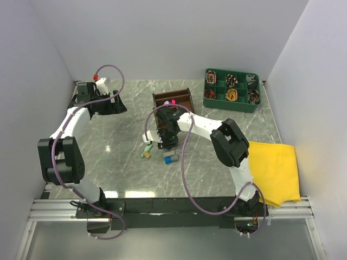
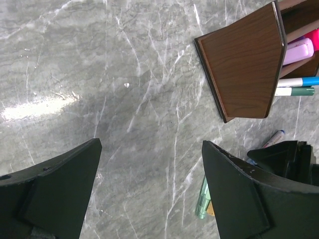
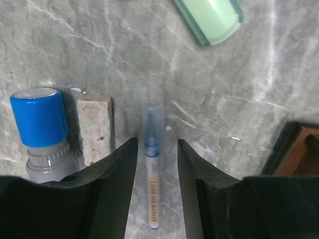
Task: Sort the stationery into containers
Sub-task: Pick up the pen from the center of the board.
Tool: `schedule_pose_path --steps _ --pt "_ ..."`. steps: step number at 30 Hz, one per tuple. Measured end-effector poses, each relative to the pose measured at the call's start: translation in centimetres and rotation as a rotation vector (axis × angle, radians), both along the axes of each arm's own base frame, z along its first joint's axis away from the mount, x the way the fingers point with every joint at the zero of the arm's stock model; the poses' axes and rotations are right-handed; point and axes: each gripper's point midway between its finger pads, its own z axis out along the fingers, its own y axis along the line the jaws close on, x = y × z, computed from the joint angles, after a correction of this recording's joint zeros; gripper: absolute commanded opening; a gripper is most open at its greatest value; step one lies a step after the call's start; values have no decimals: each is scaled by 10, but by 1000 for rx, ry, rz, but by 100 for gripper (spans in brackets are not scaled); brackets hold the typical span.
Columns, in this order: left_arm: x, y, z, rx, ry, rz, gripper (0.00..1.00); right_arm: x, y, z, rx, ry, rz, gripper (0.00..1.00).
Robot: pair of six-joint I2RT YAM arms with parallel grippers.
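My right gripper [image 3: 157, 142] is open and low over the table, its jaws on either side of a thin white pen with a clear blue cap [image 3: 151, 184] that lies flat. In front of it lie a tan eraser [image 3: 94, 130] and a blue-capped grey piece [image 3: 42, 130]. A pale green piece [image 3: 212, 17] lies further off. The dark brown organiser [image 1: 173, 100] stands just behind my right gripper [image 1: 166, 145]. It holds a pink highlighter [image 2: 299, 50] and two pens [image 2: 294, 86]. My left gripper [image 2: 152, 144] is open and empty over bare marble, left of the organiser [image 2: 246, 64].
A green tray of coiled cables [image 1: 232, 89] stands at the back right. A yellow cloth [image 1: 274, 170] lies at the right edge. Loose pieces [image 1: 147, 150] and the blue-grey piece [image 1: 171, 158] lie in front of the organiser. White walls enclose the table.
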Motion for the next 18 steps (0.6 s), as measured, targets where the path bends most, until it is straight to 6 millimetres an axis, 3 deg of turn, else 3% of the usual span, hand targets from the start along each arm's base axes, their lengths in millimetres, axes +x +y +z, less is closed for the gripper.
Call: schedule_pose_path --steps 4,12,18 --pt "0 0 0 -4 4 8 87 -2 0 -4 -11 -5 1 42" --pt "1 0 -2 -8 11 15 86 -4 0 -5 -15 4 -18 4" --pt "4 0 -9 -8 33 10 84 -5 1 8 -3 47 -69 0"
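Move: The pen already lies between the right gripper's open fingers, its middle about 1 cm below the hand point and some 1 cm to its right. From that gripper the eraser is about 4 cm back and 1 cm to the left, and the blue glue stick about 7 cm back, straight behind. The green highlighter lies roughly 10 cm left and 2 cm back. From the left gripper the pen is some 13 cm back, 22 cm right and 13 cm below. Ease the right gripper down about half a centimetre and slightly back over the pen, then, staying low, shut the half-open fingers on its barrel just beside the clear cap. Once they pinch it, start straight up, about 1 cm so far, with the wrist turning only about 5 degrees. ##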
